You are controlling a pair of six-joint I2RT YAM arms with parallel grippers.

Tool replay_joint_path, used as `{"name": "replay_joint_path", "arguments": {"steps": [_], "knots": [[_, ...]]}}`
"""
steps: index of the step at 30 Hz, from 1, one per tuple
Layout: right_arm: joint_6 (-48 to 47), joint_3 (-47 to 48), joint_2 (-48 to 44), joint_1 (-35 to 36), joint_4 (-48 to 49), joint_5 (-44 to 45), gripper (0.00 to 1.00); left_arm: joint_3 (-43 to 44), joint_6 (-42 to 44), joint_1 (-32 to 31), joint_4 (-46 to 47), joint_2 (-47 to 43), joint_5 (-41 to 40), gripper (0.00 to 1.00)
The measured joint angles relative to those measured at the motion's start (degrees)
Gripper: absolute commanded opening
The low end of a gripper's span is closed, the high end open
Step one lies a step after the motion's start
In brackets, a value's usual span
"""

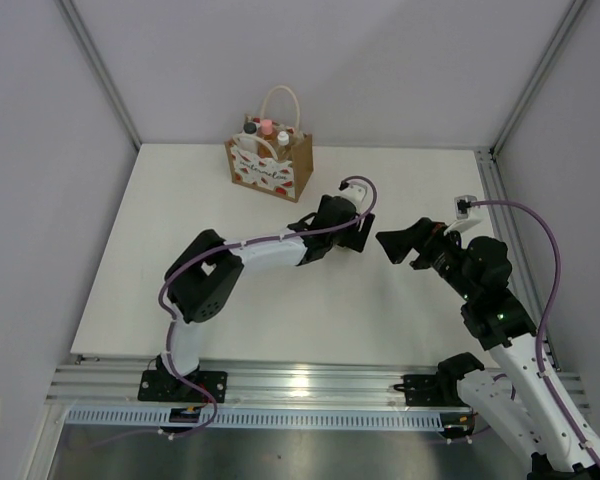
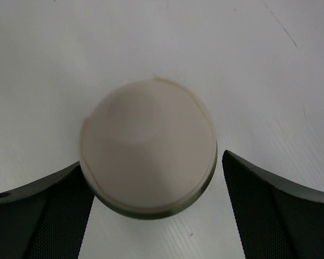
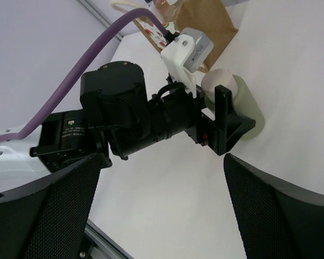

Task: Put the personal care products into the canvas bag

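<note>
The pale olive-beige bottle (image 3: 245,98) stands upright on the table, its cream cap (image 2: 148,148) seen from straight above in the left wrist view. My left gripper (image 2: 151,164) is open and straddles the bottle, one finger on each side, with a gap showing on the right. In the top view the left gripper (image 1: 352,232) hides the bottle. My right gripper (image 1: 392,243) hangs open and empty just to the right, facing the left one. The canvas bag (image 1: 272,163) stands at the back and holds a pink-capped bottle (image 1: 265,127), a white-capped bottle (image 1: 283,138) and a black-lidded jar (image 1: 250,128).
The bag's brown side (image 3: 205,21) shows right behind the bottle in the right wrist view. The left arm's purple cable (image 3: 105,38) loops over its wrist. Grey walls close the table on three sides, and a metal rail (image 1: 300,385) runs along the near edge.
</note>
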Motion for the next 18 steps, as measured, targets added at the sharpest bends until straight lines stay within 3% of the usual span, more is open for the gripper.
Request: {"name": "replay_joint_path", "arguments": {"steps": [6, 9, 12, 13, 16, 18], "knots": [[0.00, -0.11, 0.00, 0.00, 0.28, -0.68, 0.99, 6.08, -0.02, 0.02, -2.89, 2.71, -0.59, 0.91], [0.15, -0.11, -0.15, 0.00, 0.39, -1.09, 0.99, 9.99, -0.07, 0.07, -5.16, 4.50, -1.07, 0.82], [0.39, -0.24, -0.42, 0.00, 0.59, -1.33, 0.99, 10.86, -0.07, 0.11, -6.16, 5.01, -1.40, 0.61], [0.42, -0.31, -0.48, 0.00, 0.61, -1.44, 0.99, 11.02, 0.07, 0.11, -6.49, 5.01, -1.44, 0.39], [0.46, -0.46, -0.74, 0.00, 0.59, -1.68, 1.00, 11.08, 0.17, 0.11, -6.86, 5.01, -1.70, 0.11], [0.48, -0.48, -0.81, 0.00, 0.61, -1.70, 0.99, 10.97, 0.13, 0.11, -6.86, 4.92, -1.86, 0.01]]}}
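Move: The pale green bottle with the white cap stands upright between the left hand's open fingers, its middle about 3 cm ahead, 2 cm to the right and a couple of centimetres below the hand point. The canvas bag is some 21 cm ahead of the left hand and 15 cm to its left, at about its height. From the right hand, the bottle lies roughly 16 cm ahead, 7 cm to the left and 22 cm below. Forward and to the right, rising slightly, the left hand slides about 3 cm further onto the bottle, so that its body sits between the fingers behind the cap. The hand then stops and the fingers close about a quarter of their range, pinching the bottle from both sides while the wrist keeps its slant. ##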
